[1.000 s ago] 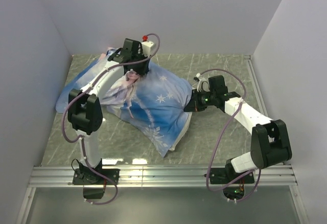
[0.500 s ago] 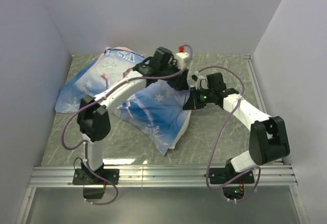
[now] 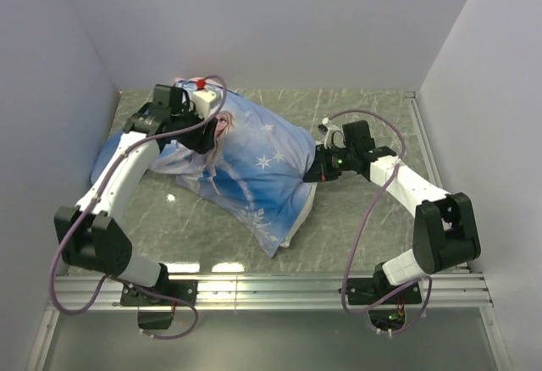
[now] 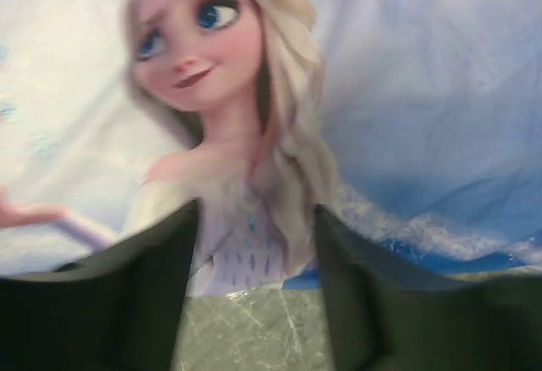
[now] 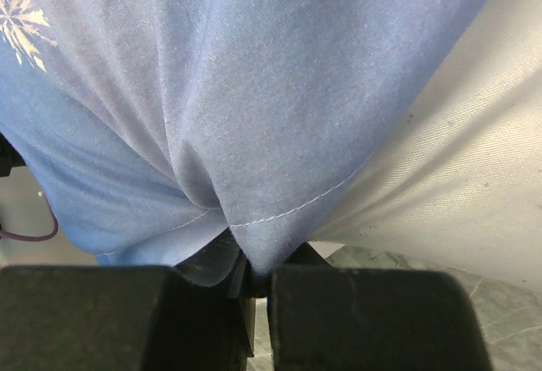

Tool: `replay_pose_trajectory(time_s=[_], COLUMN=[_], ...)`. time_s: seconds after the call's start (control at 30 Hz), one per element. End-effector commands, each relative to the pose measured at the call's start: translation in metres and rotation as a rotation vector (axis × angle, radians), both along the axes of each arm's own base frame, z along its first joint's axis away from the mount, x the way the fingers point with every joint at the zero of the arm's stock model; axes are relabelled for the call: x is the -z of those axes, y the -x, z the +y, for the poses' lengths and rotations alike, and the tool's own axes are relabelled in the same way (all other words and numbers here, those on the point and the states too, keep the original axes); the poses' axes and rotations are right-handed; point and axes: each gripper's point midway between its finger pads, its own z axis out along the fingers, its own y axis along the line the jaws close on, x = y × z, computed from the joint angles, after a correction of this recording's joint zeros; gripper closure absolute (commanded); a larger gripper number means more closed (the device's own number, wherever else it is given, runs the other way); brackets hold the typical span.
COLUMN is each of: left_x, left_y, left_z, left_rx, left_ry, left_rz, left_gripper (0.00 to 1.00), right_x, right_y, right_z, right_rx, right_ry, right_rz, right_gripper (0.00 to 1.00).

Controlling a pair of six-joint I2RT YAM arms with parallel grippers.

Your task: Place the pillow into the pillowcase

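Observation:
The pillowcase (image 3: pixel 254 168), blue with the Elsa print and snowflakes, lies bulging across the middle of the green marbled table (image 3: pixel 356 218). In the left wrist view the print (image 4: pixel 212 58) fills the picture. My left gripper (image 3: pixel 201 136) hovers over the case's left part, open, with only table and cloth showing between its fingers (image 4: pixel 254 218). My right gripper (image 3: pixel 317 173) is at the case's right edge, shut on a pinch of its blue hem (image 5: pixel 254 252). The white pillow (image 5: pixel 457 168) shows just inside that hem, beside the blue cloth.
White walls close the table in on the left (image 3: pixel 51 134), back and right (image 3: pixel 491 117). An aluminium rail (image 3: pixel 271 290) runs along the near edge by the arm bases. Purple cables loop off both arms.
My left arm swung right toward the right gripper, then back to the case's left part, and its jaws opened and let the cloth go. The right gripper kept its hold and place.

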Motion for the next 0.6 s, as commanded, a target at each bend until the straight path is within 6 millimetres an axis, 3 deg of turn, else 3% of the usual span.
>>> replay_pose_trajectory(time_s=[0.0, 0.03, 0.07, 0.23, 0.3, 0.33, 0.37, 0.43, 0.47, 0.57], left_x=[0.041, 0.045, 0.046, 0.035, 0.023, 0.006, -0.005, -0.031, -0.039, -0.042], left_y=[-0.005, -0.008, -0.009, 0.010, 0.035, 0.048, 0.074, 0.104, 0.130, 0.148], left_z=[-0.007, -0.016, -0.022, -0.092, -0.130, -0.151, -0.181, -0.216, -0.240, -0.264], left_rx=[0.073, 0.089, 0.097, 0.248, 0.353, 0.401, 0.489, 0.579, 0.670, 0.740], left_ry=[-0.055, -0.019, -0.009, 0.025, 0.071, 0.135, 0.169, 0.257, 0.304, 0.370], left_rz=[0.077, 0.102, 0.110, 0.082, 0.094, 0.106, 0.113, 0.132, 0.158, 0.198], left_gripper=[0.46, 0.56, 0.72, 0.98, 1.00, 1.00, 1.00, 1.00, 1.00, 1.00], right_x=[-0.007, -0.009, -0.010, -0.012, -0.013, -0.012, -0.012, -0.011, -0.009, -0.008], right_y=[-0.011, -0.013, -0.013, -0.017, -0.019, -0.018, -0.020, -0.021, -0.019, -0.018], right_z=[0.000, 0.001, 0.002, 0.007, 0.009, 0.010, 0.010, 0.011, 0.012, 0.012], right_rx=[-0.010, -0.007, -0.006, 0.002, 0.008, 0.021, 0.032, 0.054, 0.056, 0.069], right_ry=[0.024, 0.020, 0.014, -0.008, -0.019, -0.026, -0.030, -0.044, -0.049, -0.055], right_rz=[-0.066, -0.063, -0.063, -0.033, -0.030, -0.015, -0.008, 0.014, 0.027, 0.037], right_gripper=[1.00, 1.00, 1.00, 1.00, 1.00, 1.00, 1.00, 1.00, 1.00, 1.00])
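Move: Under the left fingers, some 7 cm down and 3 cm to the right, lies the patch of pillowcase to grip. The printed face sits about 6 cm ahead and 6 cm right of this hand, 8 cm below. The hem held by the right hand is roughly 33 cm right, 9 cm back and 10 cm lower; the near corner is about 20 cm right and 34 cm back, near the table. From the right hand, the patch lies some 30 cm left, 10 cm ahead and slightly higher. Dipping about 7 cm onto the pillowcase, the left hand shuts its open fingers on the cloth, then hauls the pinched fold to the right towards the right hand, ending nearly 19 cm over, drawing back and rising again as it turns some 25 degrees clockwise. The right hand keeps its pinch on the hem, sinking and shifting right by barely a centimetre each. ##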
